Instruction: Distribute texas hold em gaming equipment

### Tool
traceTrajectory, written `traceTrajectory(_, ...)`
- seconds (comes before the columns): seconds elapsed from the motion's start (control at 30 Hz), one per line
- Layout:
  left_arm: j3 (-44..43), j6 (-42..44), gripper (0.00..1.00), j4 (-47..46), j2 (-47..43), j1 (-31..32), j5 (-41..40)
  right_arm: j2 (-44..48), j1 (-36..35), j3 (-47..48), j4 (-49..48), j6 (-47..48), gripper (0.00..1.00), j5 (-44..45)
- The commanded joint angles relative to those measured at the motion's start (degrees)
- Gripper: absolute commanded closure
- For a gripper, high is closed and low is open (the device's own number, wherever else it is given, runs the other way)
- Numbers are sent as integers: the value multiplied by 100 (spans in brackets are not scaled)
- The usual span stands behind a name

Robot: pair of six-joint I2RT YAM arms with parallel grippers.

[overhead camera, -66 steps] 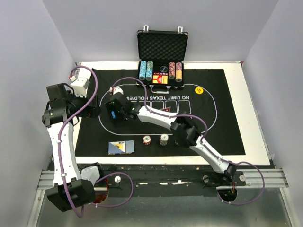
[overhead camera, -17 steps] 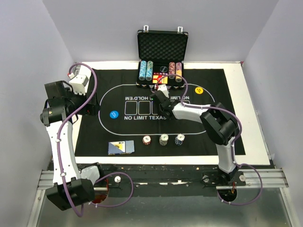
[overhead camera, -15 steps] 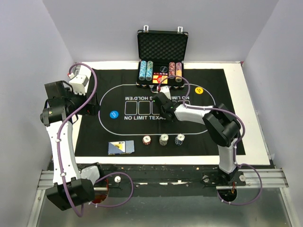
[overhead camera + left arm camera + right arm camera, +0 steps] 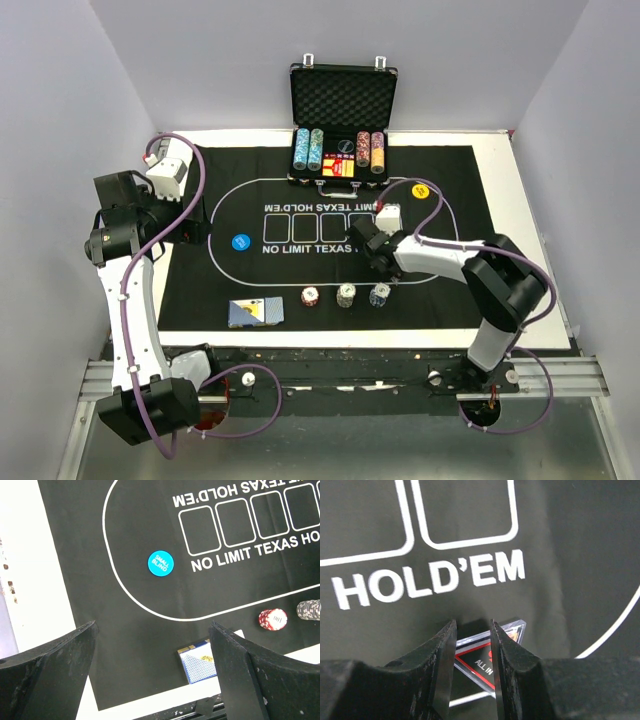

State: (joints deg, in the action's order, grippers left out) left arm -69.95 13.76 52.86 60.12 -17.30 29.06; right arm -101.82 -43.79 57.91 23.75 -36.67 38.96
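Note:
The red triangular marker point(image 4: 475, 655), printed "ALL IN", lies on the black mat point(image 4: 450, 300). My right gripper point(image 4: 472, 622) sits low over it at mid mat point(image 4: 367, 247). Its jaws are narrowed. The marker shows in the gap and past the right finger, so I cannot tell if it is pinched. My left gripper point(image 4: 152, 625) hangs wide open and empty above the mat's left side point(image 4: 197, 236). A blue button point(image 4: 239, 241) lies left, a yellow button point(image 4: 420, 190) right. Blue-backed cards point(image 4: 254, 313) and three chip stacks point(image 4: 345, 296) sit near the front edge.
The open black case point(image 4: 343, 95) stands at the back of the table with chip rows point(image 4: 308, 150) along its front. A white table border point(image 4: 530, 250) rings the mat. Grey walls close in on both sides.
My right gripper has moved right from the left part of the mat to over the marker, and its jaws have narrowed. The left arm has not moved.

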Motion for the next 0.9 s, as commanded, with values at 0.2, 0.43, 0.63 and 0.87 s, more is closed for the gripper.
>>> traceTrajectory(0.2, -282, 144, 1, 128, -18, -37, -32, 663, 20, -658, 1843, -1650, 59, -160)
traceTrajectory(0.43, -326, 171, 1, 163, -35, -37, -14, 1339, 20, -878, 2336, -2090, 59, -170)
traceTrajectory(0.63, -317, 66, 1, 128, 9, -37, 65, 1718, 20, 262, 2399, -1275, 48, 455)
traceTrajectory(0.87, -221, -84, 1, 40, 9, -37, 65, 1008, -707, 2002, 1686, 106, 23, -99)
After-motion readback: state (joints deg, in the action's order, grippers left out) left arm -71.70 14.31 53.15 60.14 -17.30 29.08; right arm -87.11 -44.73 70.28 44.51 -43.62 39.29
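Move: The right gripper already holds the red "All In" triangle low over the mat. The open spot for it lies about 8 cm back and 6 cm to the right, at about the same height. The blue chip stack stands roughly 7 cm back and 3 cm left of that gripper, the grey chip stack 7 cm back and 13 cm left. From the left gripper the spot is some 58 cm right, 4 cm back and 24 cm below. Draw the right gripper, still pinching the triangle, back and to the right low over the mat, about 10 cm in all, past the right side of the blue chip stack, turning the wrist some 10 degrees clockwise. Then open the fingers to let go of the triangle and rise about 12 cm, swinging forward and left away from it. ##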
